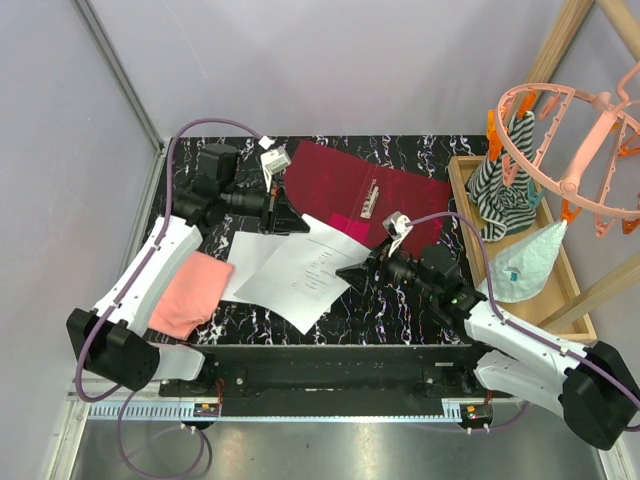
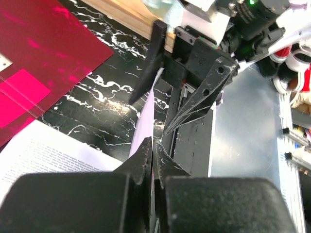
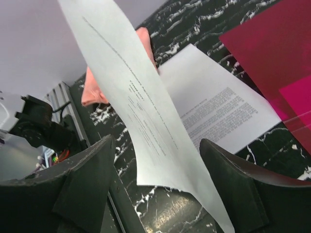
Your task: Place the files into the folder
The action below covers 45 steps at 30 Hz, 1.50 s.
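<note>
The files are white printed sheets. One sheet (image 1: 312, 268) is lifted off the table, and my left gripper (image 1: 296, 222) is shut on its edge; in the left wrist view the gripper (image 2: 152, 148) pinches that sheet (image 2: 147, 114) edge-on. The raised sheet (image 3: 141, 116) passes between the fingers of my right gripper (image 3: 155, 194), which stands open with neither pad pressing on it; from above this gripper (image 1: 352, 271) sits at the sheet's right corner. Another sheet (image 3: 218, 104) lies flat on the table. The dark red folder (image 1: 345, 180) lies behind the sheets.
A folded pink cloth (image 1: 190, 292) lies at the left by the left arm. A wooden tray (image 1: 462, 180) with striped and pale cloths stands at the right, under an orange hanger rack (image 1: 560, 150). The marble tabletop (image 1: 420, 300) shows in front.
</note>
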Each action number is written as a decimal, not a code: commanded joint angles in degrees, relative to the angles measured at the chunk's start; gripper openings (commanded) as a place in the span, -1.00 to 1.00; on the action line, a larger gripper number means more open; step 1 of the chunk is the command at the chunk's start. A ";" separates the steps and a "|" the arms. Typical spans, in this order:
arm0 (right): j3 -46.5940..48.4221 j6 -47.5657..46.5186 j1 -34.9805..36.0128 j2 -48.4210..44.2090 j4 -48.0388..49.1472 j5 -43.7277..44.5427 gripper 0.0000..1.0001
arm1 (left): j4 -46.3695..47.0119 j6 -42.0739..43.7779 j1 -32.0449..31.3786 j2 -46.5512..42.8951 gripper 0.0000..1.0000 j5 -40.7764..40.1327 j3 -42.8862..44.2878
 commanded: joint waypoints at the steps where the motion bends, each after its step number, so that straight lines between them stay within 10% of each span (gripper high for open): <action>1: -2.30 4.08 -0.35 -1.67 11.61 -0.95 0.58 | 6.05 -5.62 3.08 -3.98 -1.00 -0.89 -0.70; 14: -3.98 18.94 -0.35 9.48 35.44 -5.43 0.22 | 33.71 -28.88 7.74 -7.84 -1.00 -3.44 -13.26; 26: 2.34 15.43 -0.35 13.35 23.32 -1.48 -0.07 | 58.78 -51.84 12.93 -6.70 -1.00 -0.11 -22.15; 34: 3.74 12.37 -0.35 11.52 12.13 10.46 -0.79 | 56.54 -52.13 13.81 -6.18 -1.00 -1.24 -20.50; 38: 12.52 6.56 -0.61 8.97 -10.48 19.33 -1.00 | 29.11 -37.41 13.81 -2.41 -0.08 -11.76 -13.29; 45: 24.74 -4.50 -8.86 11.77 -37.74 21.65 -1.00 | 16.88 -32.52 13.46 8.05 0.78 -35.92 -3.88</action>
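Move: The loose sheet, still pinched near its far corner by the left hand, has its right-hand edge between the right hand's open fingers; its middle lies about 11 cm left of the right hand and level with it ahead and in height. From the left hand, that middle is some 7 cm back and 10 below. The open red folder lies about 23 cm ahead of the right hand, 5 to its right and 18 below; the other sheet is 8 ahead, 18 left, equally low. The sheet's right edge is pinched by the right fingers, which rise a little and shift left while closing, then shut fully and carry the edge about 8 cm forward and 6 cm right, turning clockwise. The left hand, first drawing its corner some 5 cm forward and left and slightly up, opens wide to let go, then runs on forward and down, turning counter-clockwise to about 40 degrees in all, open fingers staying by the sheet's left edge. ##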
